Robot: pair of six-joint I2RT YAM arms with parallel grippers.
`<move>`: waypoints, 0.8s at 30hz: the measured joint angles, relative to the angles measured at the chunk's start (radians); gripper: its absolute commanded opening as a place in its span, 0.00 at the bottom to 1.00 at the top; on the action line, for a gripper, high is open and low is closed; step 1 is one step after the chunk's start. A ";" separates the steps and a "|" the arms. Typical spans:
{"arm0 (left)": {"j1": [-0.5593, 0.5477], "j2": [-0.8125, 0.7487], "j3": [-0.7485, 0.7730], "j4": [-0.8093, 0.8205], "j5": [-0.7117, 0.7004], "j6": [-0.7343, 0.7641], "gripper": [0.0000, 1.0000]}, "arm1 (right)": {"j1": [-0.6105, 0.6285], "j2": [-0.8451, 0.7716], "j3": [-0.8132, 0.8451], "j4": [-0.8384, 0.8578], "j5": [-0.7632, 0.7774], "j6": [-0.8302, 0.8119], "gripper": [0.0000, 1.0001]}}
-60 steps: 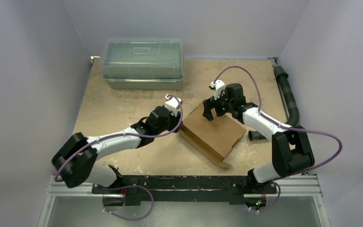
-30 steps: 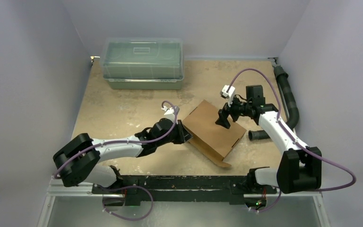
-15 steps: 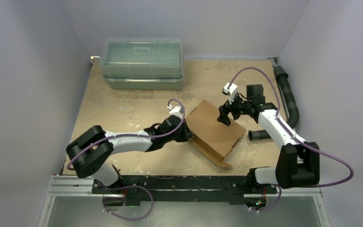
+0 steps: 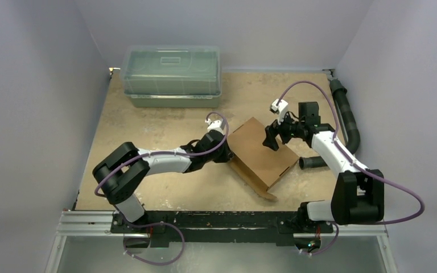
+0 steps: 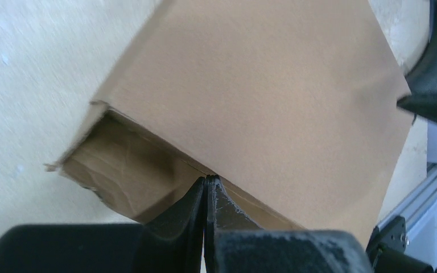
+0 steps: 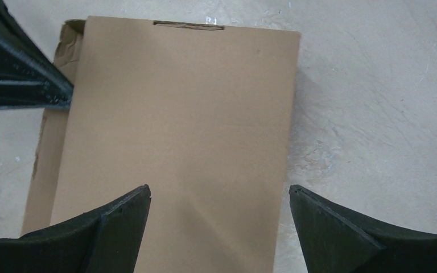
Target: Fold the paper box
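Observation:
The paper box [image 4: 262,156] is a flat brown cardboard mailer lying askew at mid-table with its lid down. My left gripper [image 4: 227,154] is shut, with nothing between its fingers. In the left wrist view the left gripper [image 5: 206,180] has its tips against the box's side wall [image 5: 131,176], just under the lid's edge [image 5: 262,96]. My right gripper [image 4: 270,139] hovers open over the box's far right part. In the right wrist view the right gripper [image 6: 219,193] has its fingers [image 6: 119,219] spread above the lid [image 6: 176,114], holding nothing.
A clear greenish lidded bin [image 4: 172,77] stands at the back left. A black corrugated hose [image 4: 347,116] runs along the right wall, and its open end [image 4: 313,163] lies just right of the box. A metal rail [image 4: 222,224] borders the near edge.
My left arm has stretched rightward and its gripper has shut against the box's left side. The box has slid slightly right and away. The right gripper rose a little and stayed open.

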 measured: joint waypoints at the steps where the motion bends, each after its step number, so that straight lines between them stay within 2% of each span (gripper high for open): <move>1: 0.014 0.010 0.013 -0.003 0.002 0.005 0.00 | -0.001 0.003 0.000 0.001 0.000 0.004 0.94; 9: 0.119 0.085 0.123 -0.023 0.051 0.075 0.00 | -0.013 0.021 0.002 0.014 -0.004 0.057 0.94; 16: 0.154 0.095 0.181 -0.055 0.130 0.170 0.07 | -0.054 0.018 0.002 0.043 -0.022 0.113 0.96; 19: 0.154 0.043 0.176 -0.068 0.167 0.210 0.18 | -0.070 0.009 0.002 0.038 -0.037 0.100 0.97; 24: 0.154 -0.218 0.067 -0.066 0.179 0.257 0.44 | -0.111 -0.034 0.002 -0.005 -0.069 0.010 0.98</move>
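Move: The closed left fingers are at the paper box's long left edge; the box's middle lies about 11 cm to this hand's right, 1 cm ahead and slightly below, with its far-left corner some 6 cm ahead and 1 cm left. The box's side flap is centred about 8 cm back, 7 cm right and 3 cm lower. From the wide-open right hand, the box's middle is about 5 cm back, 3 cm left and 7 cm below. With its fingers shut, the left hand sweeps forward about 6 cm against the box's left edge towards the far-left corner, then draws back some 3 cm while rising about 10 cm clear of the box, drifting left, tilting its fingers up roughly 15 degrees and parting them about a third. The right hand stays low over the lid, its fingers still wide open, and eases about 2.5 cm to the right, finishing slightly higher. ##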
